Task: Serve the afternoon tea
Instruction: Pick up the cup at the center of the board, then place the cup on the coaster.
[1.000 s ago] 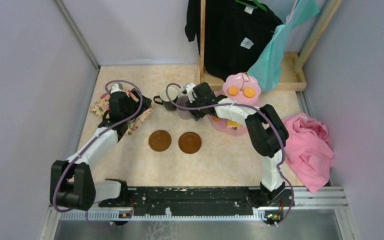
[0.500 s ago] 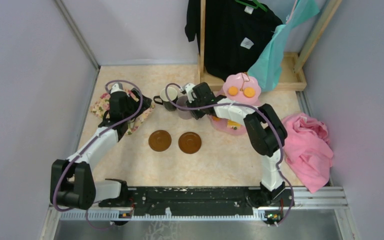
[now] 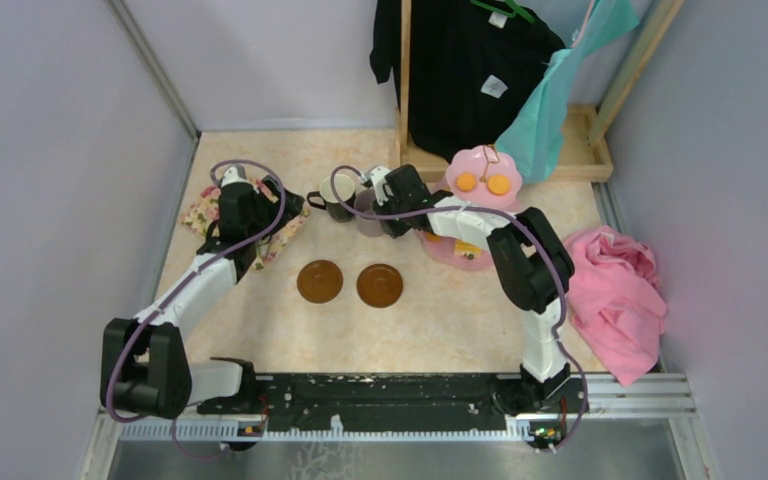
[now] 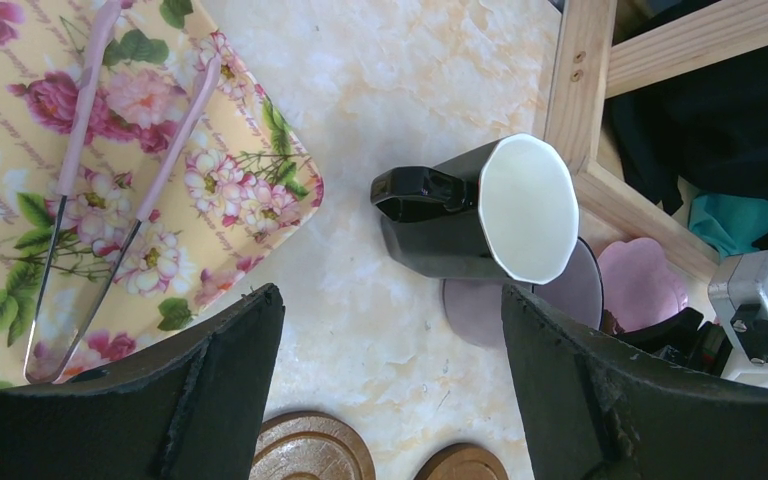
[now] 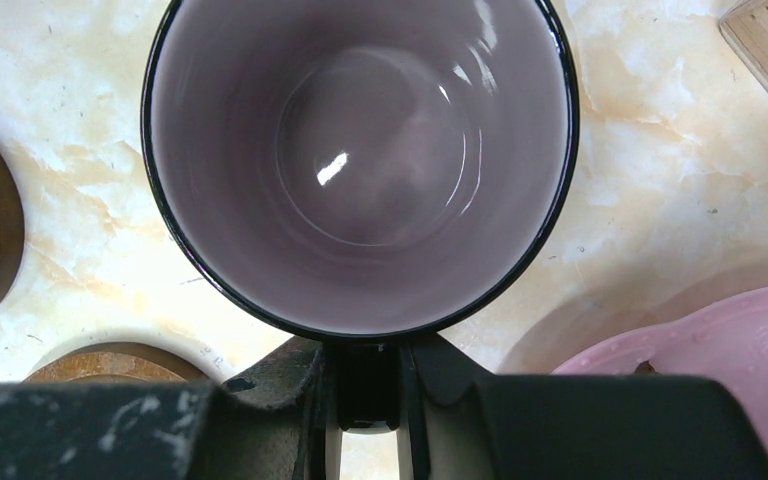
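Observation:
The smoky translucent mug (image 5: 360, 160) stands upright on the table and fills the right wrist view. My right gripper (image 5: 365, 400) is shut on its dark handle (image 5: 365, 385), one finger on each side. Seen from above, this mug (image 3: 367, 212) sits beside the black mug (image 3: 337, 203), whose handle points left. My left gripper (image 4: 390, 390) hangs open above the flower-patterned tray, near the black mug (image 4: 480, 210), holding nothing. Two round brown coasters (image 3: 319, 281) (image 3: 380, 285) lie in front of the mugs. The pink three-tier stand (image 3: 484, 180) carries orange snacks (image 3: 467, 181) on its top tier.
The flower-patterned tray (image 4: 110, 150) with pink tongs (image 4: 130, 180) lies at the left. A wooden rack (image 3: 560, 160) with hanging black and teal garments stands at the back. A pink cloth (image 3: 615, 290) lies at the right edge.
The right gripper's jaws have closed in onto the smoky mug's handle. Both arms have stayed almost where they were.

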You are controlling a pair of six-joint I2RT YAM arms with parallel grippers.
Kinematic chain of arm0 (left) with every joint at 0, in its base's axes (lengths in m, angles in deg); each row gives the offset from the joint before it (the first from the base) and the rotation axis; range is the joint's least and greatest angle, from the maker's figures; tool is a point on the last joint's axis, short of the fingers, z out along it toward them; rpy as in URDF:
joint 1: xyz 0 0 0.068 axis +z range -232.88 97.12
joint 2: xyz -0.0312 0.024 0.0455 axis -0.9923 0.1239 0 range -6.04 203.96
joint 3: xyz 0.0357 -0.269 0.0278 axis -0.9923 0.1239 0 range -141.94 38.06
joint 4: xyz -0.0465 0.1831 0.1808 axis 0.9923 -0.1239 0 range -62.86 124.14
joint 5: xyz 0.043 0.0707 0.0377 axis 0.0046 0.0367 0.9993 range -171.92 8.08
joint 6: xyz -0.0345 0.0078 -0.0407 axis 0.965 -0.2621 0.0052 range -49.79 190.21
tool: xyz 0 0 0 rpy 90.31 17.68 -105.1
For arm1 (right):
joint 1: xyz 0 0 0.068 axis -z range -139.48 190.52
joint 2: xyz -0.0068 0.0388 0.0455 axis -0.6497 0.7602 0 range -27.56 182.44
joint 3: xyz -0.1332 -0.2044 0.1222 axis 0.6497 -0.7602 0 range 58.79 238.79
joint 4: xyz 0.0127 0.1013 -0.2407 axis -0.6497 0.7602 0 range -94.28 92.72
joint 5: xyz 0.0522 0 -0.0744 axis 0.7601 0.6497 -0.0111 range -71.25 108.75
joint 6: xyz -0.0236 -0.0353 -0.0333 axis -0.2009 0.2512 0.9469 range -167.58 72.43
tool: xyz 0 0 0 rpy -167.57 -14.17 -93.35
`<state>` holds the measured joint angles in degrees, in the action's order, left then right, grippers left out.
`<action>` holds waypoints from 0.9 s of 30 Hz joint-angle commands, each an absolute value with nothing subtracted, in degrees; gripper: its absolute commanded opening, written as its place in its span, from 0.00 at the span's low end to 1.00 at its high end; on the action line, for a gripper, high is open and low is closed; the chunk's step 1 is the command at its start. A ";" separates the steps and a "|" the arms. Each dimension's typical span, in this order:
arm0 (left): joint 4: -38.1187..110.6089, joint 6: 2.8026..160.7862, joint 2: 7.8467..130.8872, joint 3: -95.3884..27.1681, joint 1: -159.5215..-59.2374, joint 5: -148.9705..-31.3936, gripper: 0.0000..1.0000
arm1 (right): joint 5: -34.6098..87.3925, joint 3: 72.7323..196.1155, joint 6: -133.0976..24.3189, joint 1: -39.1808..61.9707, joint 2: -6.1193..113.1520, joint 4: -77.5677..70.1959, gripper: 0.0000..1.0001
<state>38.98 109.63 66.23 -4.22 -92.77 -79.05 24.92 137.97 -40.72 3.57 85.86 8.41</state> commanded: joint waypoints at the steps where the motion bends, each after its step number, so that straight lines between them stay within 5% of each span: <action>1: 40.95 110.20 65.80 -3.77 -92.90 -79.72 0.85 | 25.08 137.83 -42.27 3.70 82.18 4.97 0.10; 27: 41.95 109.71 62.79 -2.10 -92.81 -79.72 0.86 | 12.49 132.32 -47.17 -4.40 69.37 9.22 0.00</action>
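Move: The right hand already pinches the purple cup's handle; the cup's middle is some 4 cm ahead and 4 cm left, level. The right brown coaster lies about 12 cm back, 2 cm left and 5 cm below; the left coaster is equally far back but 14 cm left. The black mug stands roughly 5 cm ahead and 10 cm left. From the left hand, the right coaster is about 18 cm back, 19 cm right, 14 cm below. Still pinching the purple cup by its handle, the right hand pauses briefly, then draws back about 5 cm with gathering speed, away from the black mug and towards the right brown coaster. It also rises some 3 cm, most of that in the later part, keeping the cup almost upright with only a few degrees of wrist turn and the fingers' opening unchanged. ##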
